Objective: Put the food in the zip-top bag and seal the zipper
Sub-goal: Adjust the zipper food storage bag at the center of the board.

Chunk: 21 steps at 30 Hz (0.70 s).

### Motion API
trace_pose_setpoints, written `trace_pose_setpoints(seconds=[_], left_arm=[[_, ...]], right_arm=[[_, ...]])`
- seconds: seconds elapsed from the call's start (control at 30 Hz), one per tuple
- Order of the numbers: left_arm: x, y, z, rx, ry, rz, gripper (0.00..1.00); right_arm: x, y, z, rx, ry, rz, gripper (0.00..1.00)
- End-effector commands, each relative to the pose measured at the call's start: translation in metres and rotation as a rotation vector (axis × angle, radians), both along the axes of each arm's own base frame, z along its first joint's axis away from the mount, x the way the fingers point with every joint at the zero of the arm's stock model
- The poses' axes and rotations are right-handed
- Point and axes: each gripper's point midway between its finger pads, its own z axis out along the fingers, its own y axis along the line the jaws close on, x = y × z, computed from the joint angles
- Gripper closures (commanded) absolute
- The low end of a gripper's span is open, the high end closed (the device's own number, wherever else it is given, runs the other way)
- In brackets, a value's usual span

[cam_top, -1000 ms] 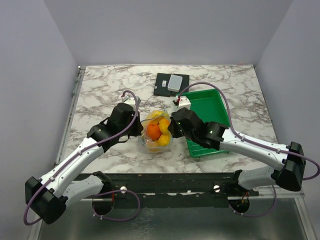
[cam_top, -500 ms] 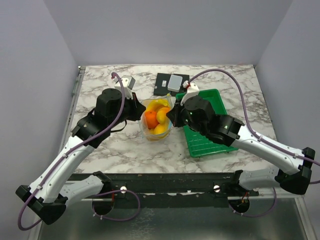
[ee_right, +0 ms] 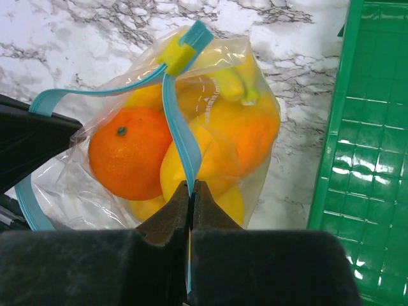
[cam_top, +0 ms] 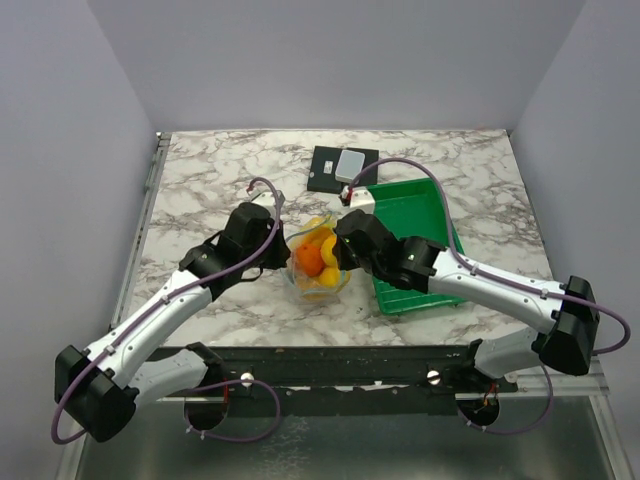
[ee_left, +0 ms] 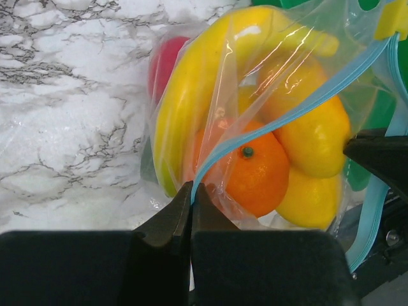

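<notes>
The clear zip-top bag (cam_top: 320, 288) sits on the marble table between my two grippers. The food is inside it: a yellow banana bunch (ee_left: 191, 83), an orange one (ee_left: 255, 172), yellow round ones (ee_left: 319, 137) and a red one (ee_left: 164, 60). The light-blue zipper (ee_left: 287, 108) runs across the mouth, with a yellow slider (ee_right: 178, 56) at its far end. My left gripper (ee_left: 191, 186) is shut on the zipper strip at the bag's left side. From the right side, my right gripper (ee_right: 191, 185) is shut on the zipper strip (ee_right: 178, 134).
A green plastic tray (cam_top: 415, 240) lies right of the bag, close behind my right arm. A black square with a pale box on it (cam_top: 343, 168) is at the back of the table. The table's left edge (cam_top: 150, 200) has a metal rail.
Half a second ago both arms held the bag raised higher and farther back. Now they have come down and forward again with the bag, near where they were one second ago.
</notes>
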Motion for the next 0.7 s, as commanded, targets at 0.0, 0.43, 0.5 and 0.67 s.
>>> trace_pose_setpoints(seconds=[0.0, 0.43, 0.5, 0.67], left_arm=[[0.012, -0.005, 0.035, -0.07, -0.109, 0.013, 1.0], [0.007, -0.027, 0.107, -0.119, -0.206, -0.164, 1.0], [0.006, -0.029, 0.108, -0.115, -0.212, -0.186, 1.0], [0.004, -0.028, 0.106, -0.101, -0.22, -0.203, 1.0]], right_arm=[[0.001, 0.001, 0.019, 0.049, -0.033, -0.012, 0.99], [-0.021, -0.002, 0.068, 0.188, -0.031, 0.004, 0.99], [-0.029, 0.002, 0.068, 0.212, -0.027, 0.001, 0.99], [-0.035, 0.005, 0.054, 0.24, -0.001, -0.075, 0.99]])
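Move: My left hand holds the left side of the zip-top bag's rim; the bag's fruit-filled middle hangs about 6 cm to its right, 3 cm ahead and 7 cm below. My right hand holds the opposite side, with that middle about 5 cm to its left, 3 cm ahead and 8 cm down. The green tray's middle sits some 17 cm to my right hand's right, 6 cm ahead and 11 cm lower. Keeping both sides of the blue zipper rim pinched, I lift the bag again. My left hand leads, going up about 10 cm, tipping its fingers up a little and easing slightly right near the top. My right hand rises some 5 cm more slowly, then also swings back about 3 cm as its left side rolls up roughly 10 degrees. ##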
